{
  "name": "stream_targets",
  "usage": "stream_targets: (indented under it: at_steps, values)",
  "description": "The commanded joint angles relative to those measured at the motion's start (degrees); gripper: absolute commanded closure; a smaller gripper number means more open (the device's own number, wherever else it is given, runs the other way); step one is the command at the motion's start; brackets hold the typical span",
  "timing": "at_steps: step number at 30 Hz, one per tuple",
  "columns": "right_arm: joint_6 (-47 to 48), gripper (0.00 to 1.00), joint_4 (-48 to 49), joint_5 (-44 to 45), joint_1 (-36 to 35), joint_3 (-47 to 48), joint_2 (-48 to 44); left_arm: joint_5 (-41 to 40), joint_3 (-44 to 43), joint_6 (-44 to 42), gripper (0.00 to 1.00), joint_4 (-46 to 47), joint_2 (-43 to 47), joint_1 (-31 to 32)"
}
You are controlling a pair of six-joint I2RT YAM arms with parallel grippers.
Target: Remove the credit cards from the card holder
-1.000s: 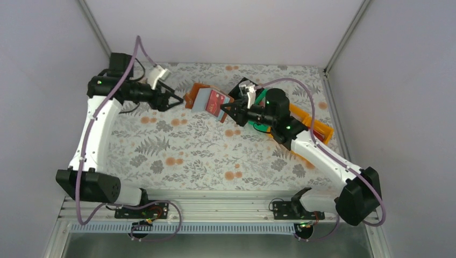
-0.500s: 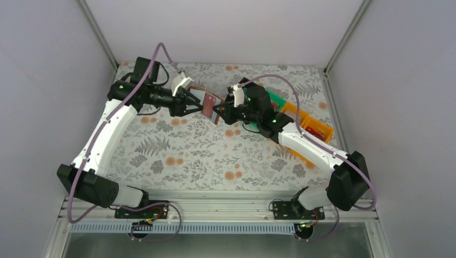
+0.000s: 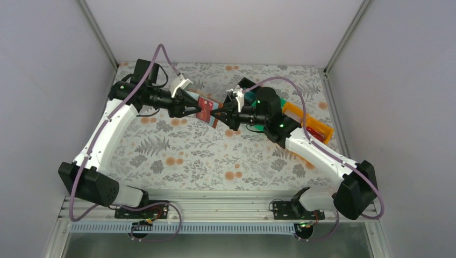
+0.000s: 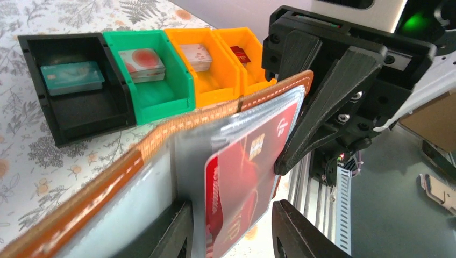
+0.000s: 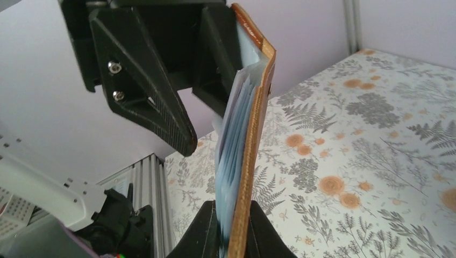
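The card holder (image 3: 209,105) hangs in the air between both arms, its brown stitched edge (image 4: 177,126) up and its pale inside showing. My right gripper (image 3: 220,114) is shut on one half of it; in the right wrist view its jaws (image 5: 235,231) pinch the brown cover (image 5: 253,161) and pale pockets. A red credit card (image 4: 247,177) sticks out of a slot. My left gripper (image 4: 234,231) is partly open round it, its fingers apart and not gripping it.
A row of bins stands behind the right arm: a black bin (image 4: 86,115) with a teal card (image 4: 72,78), a green bin (image 4: 161,102) with a pale card (image 4: 142,59), and two orange bins (image 4: 215,83). Walls enclose the flowered table (image 3: 188,156).
My left arm swung right to the card holder and its jaws narrowed round the red card. My right gripper kept its hold and shifted the holder slightly left.
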State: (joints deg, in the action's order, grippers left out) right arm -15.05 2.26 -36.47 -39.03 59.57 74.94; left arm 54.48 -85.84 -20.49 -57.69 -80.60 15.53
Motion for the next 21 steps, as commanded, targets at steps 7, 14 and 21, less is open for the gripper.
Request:
stream_targets:
  at_steps: [7,14,21]
  values:
    - [5.3,0.96,7.4,-15.2,-1.1,0.1,-2.1,8.9,-1.0,-5.5,0.6,-1.2,1.5,0.0]
    - [4.6,0.96,7.1,-13.6,-1.1,1.1,-0.8,17.1,-2.9,-10.3,0.8,-4.9,1.5,3.1]
    - [5.0,0.94,5.9,-11.1,-1.1,0.9,-1.6,19.8,-4.7,-16.5,0.98,-11.1,1.7,3.3]
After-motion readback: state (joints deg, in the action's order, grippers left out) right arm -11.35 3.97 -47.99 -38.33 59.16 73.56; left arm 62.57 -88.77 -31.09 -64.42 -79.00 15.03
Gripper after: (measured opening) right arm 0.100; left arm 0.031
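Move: The red credit card, still in its slot in the card holder, has its middle about 3 cm to the right of the left hand, level with it in reach and height. The opened holder's middle is about 1 cm right and 2 cm ahead; the black box lies some 15 cm right and 11 cm ahead, the green box 22 cm right and 6 cm ahead, both about 26 cm lower. For the right hand, gripping the holder, the card is 2 cm left, 1 cm ahead. The left hand, fingers parted around the free edge of the red card, draws back and rises about 3 cm each way, turning some 10 degrees clockwise, and over the second half shuts its fingers from about a third open to pinch that edge. The right hand keeps its grip on the holder and goes back about 3 cm with it, rising a little and turning about 10 degrees counter-clockwise, holding the card up to the closing fingers. ##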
